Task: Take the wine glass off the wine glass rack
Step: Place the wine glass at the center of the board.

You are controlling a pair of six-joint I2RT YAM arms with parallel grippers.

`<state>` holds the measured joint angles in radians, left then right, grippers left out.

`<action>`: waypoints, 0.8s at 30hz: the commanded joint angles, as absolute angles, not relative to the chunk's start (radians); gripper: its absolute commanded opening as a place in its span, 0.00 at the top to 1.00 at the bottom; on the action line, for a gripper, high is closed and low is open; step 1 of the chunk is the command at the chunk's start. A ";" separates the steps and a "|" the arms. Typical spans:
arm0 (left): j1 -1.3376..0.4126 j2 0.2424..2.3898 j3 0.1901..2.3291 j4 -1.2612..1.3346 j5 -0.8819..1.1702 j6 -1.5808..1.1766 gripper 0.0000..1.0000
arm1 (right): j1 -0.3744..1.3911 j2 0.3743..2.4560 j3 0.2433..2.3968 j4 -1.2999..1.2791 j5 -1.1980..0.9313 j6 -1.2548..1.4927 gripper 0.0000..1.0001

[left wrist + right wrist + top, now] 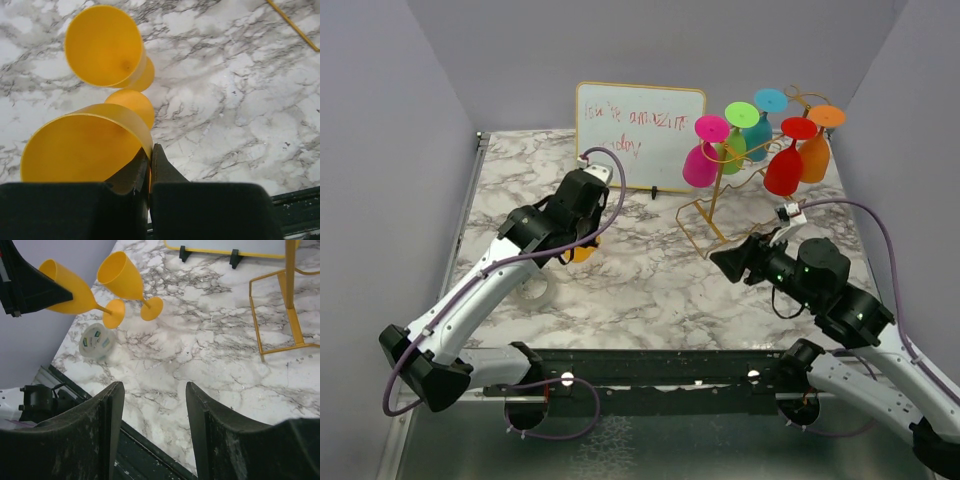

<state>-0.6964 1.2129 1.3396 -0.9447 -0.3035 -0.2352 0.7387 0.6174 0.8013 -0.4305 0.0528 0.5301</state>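
Note:
The gold wire wine glass rack (719,190) stands at the back right, with several coloured glasses hanging upside down on it, among them pink (699,166) and red (783,171). My left gripper (151,150) is shut on the rim of a yellow wine glass (85,147), which is tilted low over the marble table at the left. In the right wrist view this held glass (67,287) sits beside a second yellow glass (122,276) standing on the table. My right gripper (155,390) is open and empty over the table's middle, short of the rack's base (256,315).
A white dry-erase board (640,122) stands at the back centre, just left of the rack. A roll of tape (95,341) lies near the table's front left edge. Grey walls close in the left, right and back sides.

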 commanded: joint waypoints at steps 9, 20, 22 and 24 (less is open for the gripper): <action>-0.386 1.215 1.331 -0.970 -0.363 -0.132 1.00 | 0.742 0.593 0.860 -0.557 0.159 0.574 0.39; -0.144 1.520 1.627 -0.848 -0.120 -0.059 1.00 | 0.742 0.588 0.930 -0.626 0.158 0.611 0.39; -0.144 1.568 1.670 -0.849 -0.085 -0.074 1.00 | 0.742 0.578 0.951 -0.650 0.178 0.615 0.39; -0.145 1.611 1.685 -0.832 -0.065 -0.077 1.00 | 0.742 0.573 0.981 -0.683 0.195 0.607 0.38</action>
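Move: The left hand holds a yellow wine glass upright by its rim; the open tabletop it is bound for lies roughly 17 cm ahead, 12 cm left and 24 cm below. A standing yellow glass is about 13 cm ahead, 3 cm left, its middle 14 cm lower. The whiteboard is some 25 cm ahead, 9 cm right, 13 cm lower; the tape roll is level, 15 cm left, 23 cm lower. From the empty right hand, that open tabletop lies about 22 cm ahead, 38 cm left and 27 cm below. Still pinching the rim, the left hand swings the hanging glass left at nearly constant height, then curves forward around the left side of the standing glass and towards the whiteboard's side of the table, about 14 cm forward and 13 cm left in all, turning some 20 degrees counter-clockwise. The right hand, open and empty, eases about 3 cm to the right and up, away from the glasses. ##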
